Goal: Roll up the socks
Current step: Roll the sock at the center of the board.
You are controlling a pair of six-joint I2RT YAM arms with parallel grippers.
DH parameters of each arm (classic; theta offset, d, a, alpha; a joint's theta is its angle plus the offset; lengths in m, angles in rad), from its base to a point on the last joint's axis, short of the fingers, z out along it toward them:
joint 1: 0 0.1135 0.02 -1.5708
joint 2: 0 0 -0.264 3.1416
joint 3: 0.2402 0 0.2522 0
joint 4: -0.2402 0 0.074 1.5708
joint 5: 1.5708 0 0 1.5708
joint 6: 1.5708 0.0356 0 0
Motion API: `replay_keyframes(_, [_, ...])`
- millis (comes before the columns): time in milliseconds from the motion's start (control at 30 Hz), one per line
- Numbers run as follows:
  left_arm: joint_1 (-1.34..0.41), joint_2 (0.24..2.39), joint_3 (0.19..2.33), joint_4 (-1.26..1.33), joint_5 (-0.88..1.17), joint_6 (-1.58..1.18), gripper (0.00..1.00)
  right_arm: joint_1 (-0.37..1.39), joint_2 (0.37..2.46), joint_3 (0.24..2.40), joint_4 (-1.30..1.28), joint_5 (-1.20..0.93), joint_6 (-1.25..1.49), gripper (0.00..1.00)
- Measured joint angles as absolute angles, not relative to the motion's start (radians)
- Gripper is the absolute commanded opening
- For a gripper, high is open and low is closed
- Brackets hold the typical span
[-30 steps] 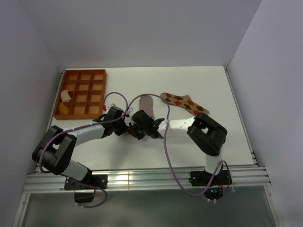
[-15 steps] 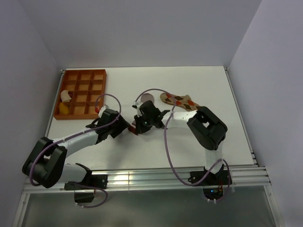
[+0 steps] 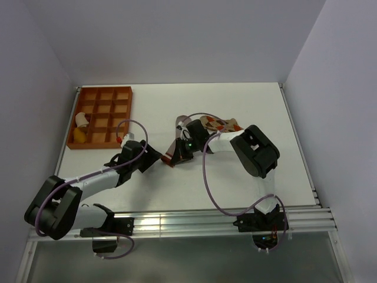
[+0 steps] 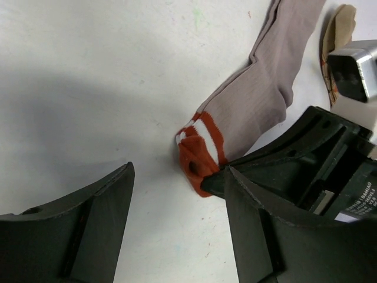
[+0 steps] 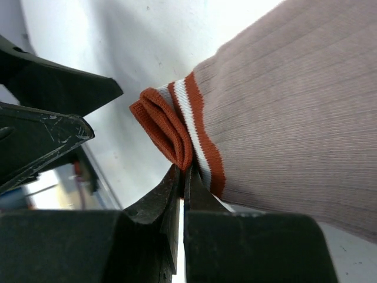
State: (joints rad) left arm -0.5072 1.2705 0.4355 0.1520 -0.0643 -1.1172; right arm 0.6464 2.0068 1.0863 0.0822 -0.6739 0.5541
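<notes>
The grey-brown sock [image 4: 259, 94] lies stretched on the white table, its red-and-white striped cuff [image 5: 168, 127] folded over at the near end. My right gripper [image 5: 184, 171] is shut on that cuff, pinching the fold at its edge; the top view shows the right gripper [image 3: 175, 157] at the cuff [image 3: 170, 161]. My left gripper [image 4: 178, 177] stands open at the cuff, whose red tip lies in the gap between the fingers, by the right one; in the top view the left gripper [image 3: 154, 159] is to the left. The tan argyle sock [image 3: 221, 124] lies behind, partly under the right arm.
An orange compartment tray [image 3: 103, 115] sits at the back left, with a white item [image 3: 81, 119] and a yellow item [image 3: 78, 135] in its left cells. Purple cables loop over both arms. White walls close in the table on three sides.
My left gripper has opened, let go of the cuff and risen a little. The right gripper has stayed shut on the cuff while its arm swung toward the back.
</notes>
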Motion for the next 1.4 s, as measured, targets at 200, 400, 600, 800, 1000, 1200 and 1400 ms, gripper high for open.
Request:
replay_keyframes(200, [-0.506, 1.332, 0.435, 0.232, -0.039, -1.098, 0.63, 0.603, 2.045, 1.098, 0.070, -0.771, 0.654, 0.00])
replay_keyframes(400, [-0.505, 1.369, 0.427, 0.287, -0.023, -1.093, 0.58, 0.575, 2.070, 1.116, 0.042, -0.817, 0.734, 0.00])
replay_keyframes(600, [-0.505, 1.398, 0.394, 0.361, -0.004, -1.093, 0.54, 0.563, 2.092, 1.129, 0.033, -0.848, 0.785, 0.00])
replay_keyframes(800, [-0.505, 1.440, 0.380, 0.453, 0.018, -1.085, 0.47, 0.562, 2.109, 1.140, 0.032, -0.870, 0.808, 0.00])
replay_keyframes(1000, [-0.505, 1.490, 0.382, 0.514, 0.039, -1.077, 0.39, 0.562, 2.115, 1.145, 0.033, -0.878, 0.814, 0.00])
replay_keyframes(1200, [-0.505, 1.522, 0.409, 0.516, 0.046, -1.067, 0.37, 0.560, 2.117, 1.147, 0.032, -0.881, 0.813, 0.00])
replay_keyframes(1400, [-0.505, 1.550, 0.437, 0.509, 0.048, -1.062, 0.31, 0.559, 2.119, 1.151, 0.028, -0.881, 0.812, 0.00])
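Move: The red-and-white sock cuff, already pinched by the right gripper, lies about 4 cm right of the left hand, 1 cm ahead and some 3 cm below. From the right hand, the cuff's middle is about 2 cm left and 1 cm ahead, at the height of its pads. The sock's grey toe lies on the board some 18 cm ahead of the right hand and 3 cm right; the argyle sock is about 12 cm ahead and 22 cm right. Keep the right gripper shut on the cuff and roll the wrist some 20 degrees, its top tipping forward over the sock, easing about 1 cm right, then hold still. Meanwhile bring the left gripper right, down and forward, about 5 cm in all, to the cuff's free left end, narrowing its fingers to half their gap so the tips straddle the folded red edge. ##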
